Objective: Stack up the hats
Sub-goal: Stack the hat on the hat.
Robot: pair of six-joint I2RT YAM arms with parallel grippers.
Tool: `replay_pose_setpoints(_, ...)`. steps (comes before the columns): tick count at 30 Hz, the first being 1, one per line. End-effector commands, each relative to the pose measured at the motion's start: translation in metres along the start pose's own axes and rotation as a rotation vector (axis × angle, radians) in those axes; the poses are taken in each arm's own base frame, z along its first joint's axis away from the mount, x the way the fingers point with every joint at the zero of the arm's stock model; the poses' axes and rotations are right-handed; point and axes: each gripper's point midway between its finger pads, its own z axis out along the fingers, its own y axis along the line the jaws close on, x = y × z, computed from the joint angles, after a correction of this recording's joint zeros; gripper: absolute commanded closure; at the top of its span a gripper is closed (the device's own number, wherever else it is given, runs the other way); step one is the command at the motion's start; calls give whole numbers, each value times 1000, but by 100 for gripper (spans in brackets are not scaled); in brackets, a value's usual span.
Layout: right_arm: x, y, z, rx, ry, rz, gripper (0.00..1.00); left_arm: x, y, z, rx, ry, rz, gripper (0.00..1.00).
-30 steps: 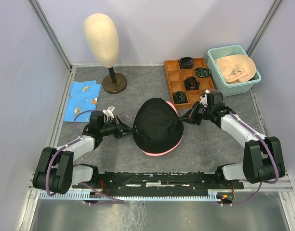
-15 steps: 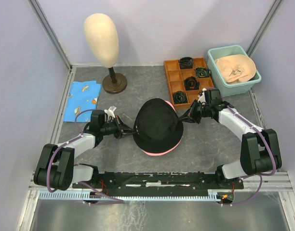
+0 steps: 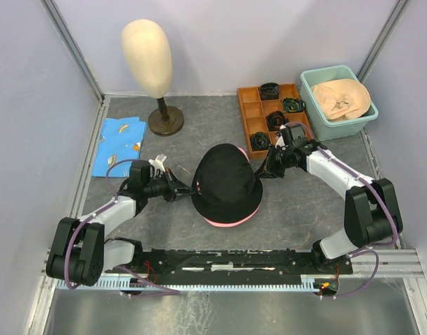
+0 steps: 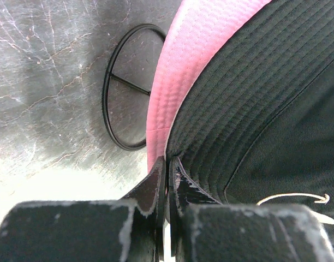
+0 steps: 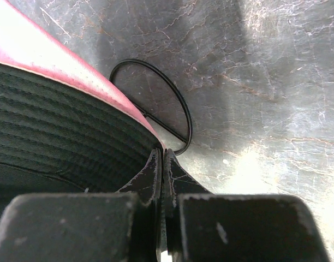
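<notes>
A black hat [image 3: 226, 180] with a pale logo [image 4: 292, 197] sits over the pink bucket hat, whose brim [image 3: 224, 222] peeks out beneath it. My left gripper [image 3: 188, 190] is shut on the brim at the hats' left side; in the left wrist view its tips [image 4: 168, 159] pinch where the pink edge [image 4: 180, 82] meets the black ribbed brim [image 4: 232, 109]. My right gripper [image 3: 263, 171] is shut on the brim at the right side [image 5: 162, 152], pink edge [image 5: 74, 68] over black [image 5: 52, 136]. Another beige hat [image 3: 342, 98] lies in the teal tub.
A thin black wire ring [image 4: 131, 84] [image 5: 164, 126] lies on the table under the hats. The cream mannequin head [image 3: 146, 56] stands back left, a blue cloth [image 3: 119, 143] lies left, and an orange divided tray [image 3: 250, 110] sits by the teal tub [image 3: 318, 118] back right.
My right gripper has moved slightly down with the brim, the hats staying about as wide. The left gripper has barely shifted.
</notes>
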Motion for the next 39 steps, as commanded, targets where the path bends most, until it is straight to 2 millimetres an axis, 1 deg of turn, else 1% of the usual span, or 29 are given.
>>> replay_pose_setpoints(1,-5,-81,7,353,-53,-35,100,12,48,-3,-185,-2,-34,97)
replay_pose_setpoints(4,-5,-82,5,355,-56,-46,100,12,46,-3,-178,-5,-39,97)
replay_pose_setpoints(6,-7,-76,1,338,-67,-52,99,11,41,-4,-167,-15,-38,97)
replay_pose_setpoints(8,-9,-69,-4,318,-83,-61,90,8,36,-6,-155,-27,-38,97)
replay_pose_setpoints(10,-12,-63,-10,304,-101,-71,83,6,31,-7,-146,-39,-39,95)
replay_pose_setpoints(13,-16,-56,-16,293,-119,-80,67,1,20,-11,-127,-58,-34,85)
replay_pose_setpoints(15,-19,-52,-19,286,-126,-84,60,-5,10,-14,-121,-75,-23,78)
replay_pose_setpoints(16,-20,-50,-20,283,-130,-84,59,-9,6,-16,-121,-87,-19,74)
replay_pose_setpoints(21,-24,-46,-25,278,-145,-82,58,-27,-21,-23,-102,-127,15,59)
replay_pose_setpoints(25,-16,-43,-31,255,-138,-63,58,-38,-43,-29,-76,-152,33,53)
replay_pose_setpoints(28,-9,-39,-37,222,-136,-44,58,-50,-57,-39,-80,-195,42,51)
replay_pose_setpoints(31,-4,-36,-43,200,-139,-27,58,-69,-69,-53,-95,-256,61,51)
replay_pose_setpoints(33,-3,-34,-48,187,-147,-15,58,-83,-81,-58,-111,-285,92,51)
replay_pose_setpoints(36,-3,-31,-57,172,-165,-4,58,-102,-99,-57,-92,-306,122,51)
replay_pose_setpoints(39,-3,-28,-62,161,-165,-3,58,-119,-124,-52,-29,-301,161,51)
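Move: The black hat's middle, with its brim still between both grippers, lies about 9 cm right of the left hand and 2 cm ahead, and some 9 cm left of the right hand and 2 cm back, roughly at hand height. The pink hat is under it, its middle around 3 cm lower and 1 cm farther back. From the right hand, the orange tray is about 16 cm ahead and 5 cm right; from the left hand, the head stand's foot is some 20 cm ahead and 8 cm left, both lower. Open both grippers to let go of the black hat's brim. Slide the right hand about 5 cm out to the right and slightly down, clear of the brim, then lift it some 4 cm while easing back. Ease the left hand off leftward, then raise it about 12 cm and forward about 7 cm, away from the hats, turning it some 15 degrees counter-clockwise. ##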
